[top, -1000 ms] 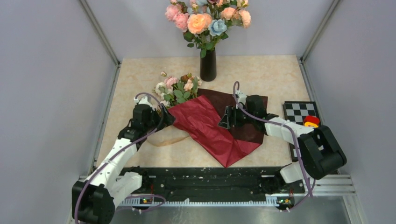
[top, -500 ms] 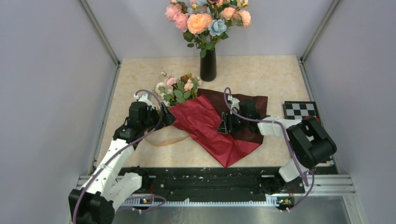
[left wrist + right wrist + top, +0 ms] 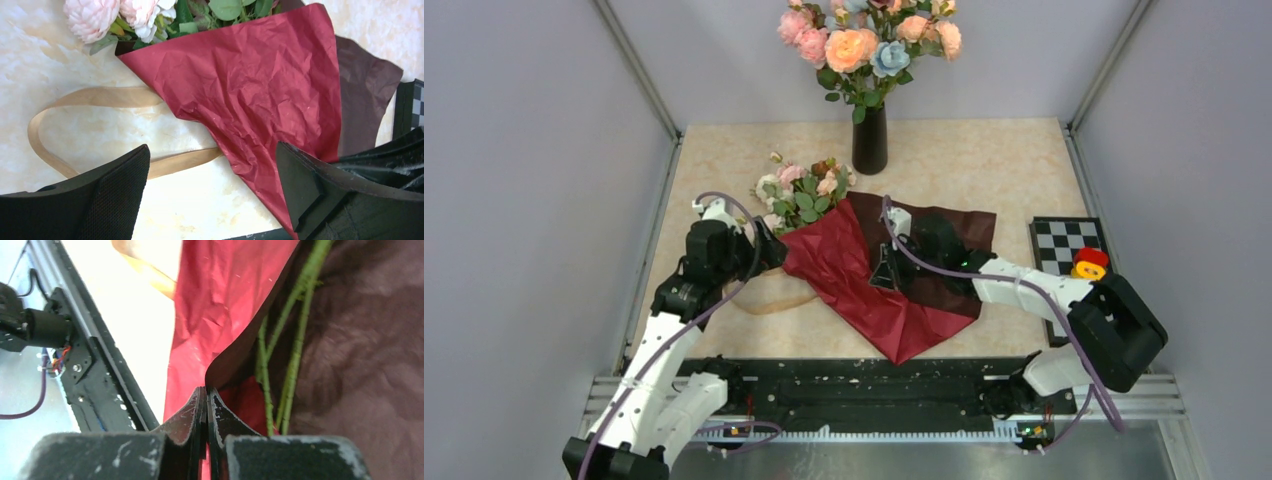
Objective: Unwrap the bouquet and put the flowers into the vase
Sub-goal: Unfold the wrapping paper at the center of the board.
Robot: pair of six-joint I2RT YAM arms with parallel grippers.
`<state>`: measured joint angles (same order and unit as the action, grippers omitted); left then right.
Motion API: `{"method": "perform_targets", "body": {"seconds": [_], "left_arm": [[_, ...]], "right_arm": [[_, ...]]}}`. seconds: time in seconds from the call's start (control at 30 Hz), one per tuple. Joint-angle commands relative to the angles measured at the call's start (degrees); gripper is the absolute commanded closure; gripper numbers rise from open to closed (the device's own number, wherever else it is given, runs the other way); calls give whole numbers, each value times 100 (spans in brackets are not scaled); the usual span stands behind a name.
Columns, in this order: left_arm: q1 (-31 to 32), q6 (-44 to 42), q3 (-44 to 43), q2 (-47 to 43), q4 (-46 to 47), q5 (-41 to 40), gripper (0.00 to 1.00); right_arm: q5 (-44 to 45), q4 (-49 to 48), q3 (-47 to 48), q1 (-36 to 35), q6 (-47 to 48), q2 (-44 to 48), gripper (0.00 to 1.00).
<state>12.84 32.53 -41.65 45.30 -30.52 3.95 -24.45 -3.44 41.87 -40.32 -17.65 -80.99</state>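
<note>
The bouquet (image 3: 854, 270) lies mid-table, its red crinkled paper (image 3: 250, 85) partly opened over a darker maroon sheet (image 3: 954, 235). The flowers (image 3: 802, 190), small pale pink and cream roses (image 3: 100, 15), stick out at its upper left, and their green stems (image 3: 295, 340) show bare under the lifted paper. My right gripper (image 3: 886, 268) is shut, its tips (image 3: 206, 390) pinching the edge of the red paper. My left gripper (image 3: 766, 248) hovers open (image 3: 212, 150) over the table beside the paper's left edge, holding nothing. The black vase (image 3: 869, 140) stands at the back.
The vase holds large peach, pink and blue blooms (image 3: 864, 45). A loose tan ribbon (image 3: 769, 295) loops on the table left of the paper (image 3: 100, 97). A checkerboard plate (image 3: 1064, 240) with a red-and-yellow object (image 3: 1090, 262) sits at the right. Grey walls enclose the table.
My right gripper slid left across the paper and closed on the red sheet's edge. My left arm drew slightly left, still open.
</note>
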Motion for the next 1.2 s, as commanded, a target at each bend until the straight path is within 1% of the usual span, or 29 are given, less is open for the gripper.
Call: {"method": "perform_targets", "body": {"seconds": [0.0,0.27,0.4,0.5,0.53,0.67,0.8,0.93,1.0,1.17], "left_arm": [[-18,-111,-451,-218,-258,-201,1],[-24,134,-533,-523,-324,110,1],[-23,297,-380,-621,-391,79,1],[-20,591,-25,-792,-382,-14,1],[-19,699,219,-857,-297,39,1],[-18,975,825,-1016,278,717,1],[-18,1162,1049,-1092,596,1154,1],[-18,1436,1392,-1229,1424,1665,1],[-18,1563,1494,-1176,1707,1799,1],[-18,1555,1575,-847,1965,1930,1]], "right_arm": [[151,-215,348,-574,41,51,100],[286,-1042,829,-1767,-346,-982,100],[578,-1217,1041,-2155,-367,-1339,100],[578,-1528,988,-2205,-539,-1471,100],[548,-1615,968,-2203,-589,-1504,100],[509,-1704,954,-2209,-636,-1590,100],[495,-1686,963,-2215,-619,-1667,100],[450,-1718,964,-2210,-648,-1703,100],[441,-1749,956,-2209,-669,-1695,100],[416,-1745,960,-2209,-666,-1660,100]]}}
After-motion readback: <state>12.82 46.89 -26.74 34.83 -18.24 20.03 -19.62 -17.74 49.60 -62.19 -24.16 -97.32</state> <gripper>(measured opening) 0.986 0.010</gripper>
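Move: The right hand already pinches the edge of the red flap; bare board just past the paper's near-left edge, where the flap goes, lies about 12 cm left, 9 back and 7 below. The flower heads are some 17 cm left, 21 ahead and slightly below it. For the open left hand, the flap's middle is roughly 14 cm right, 3 back and 14 below; the loose ribbon lies 4 left, 5 back and 15 below. Sweeping left by about 13 cm and back towards its base, the right hand draws the pinched edge across the red paper, turning some 15 degrees counter-clockwise, then holds it low near the board. The left hand, still wide open, rises a little, then sinks while easing right and back towards the flap, rolling its left side down about 20 degrees. ##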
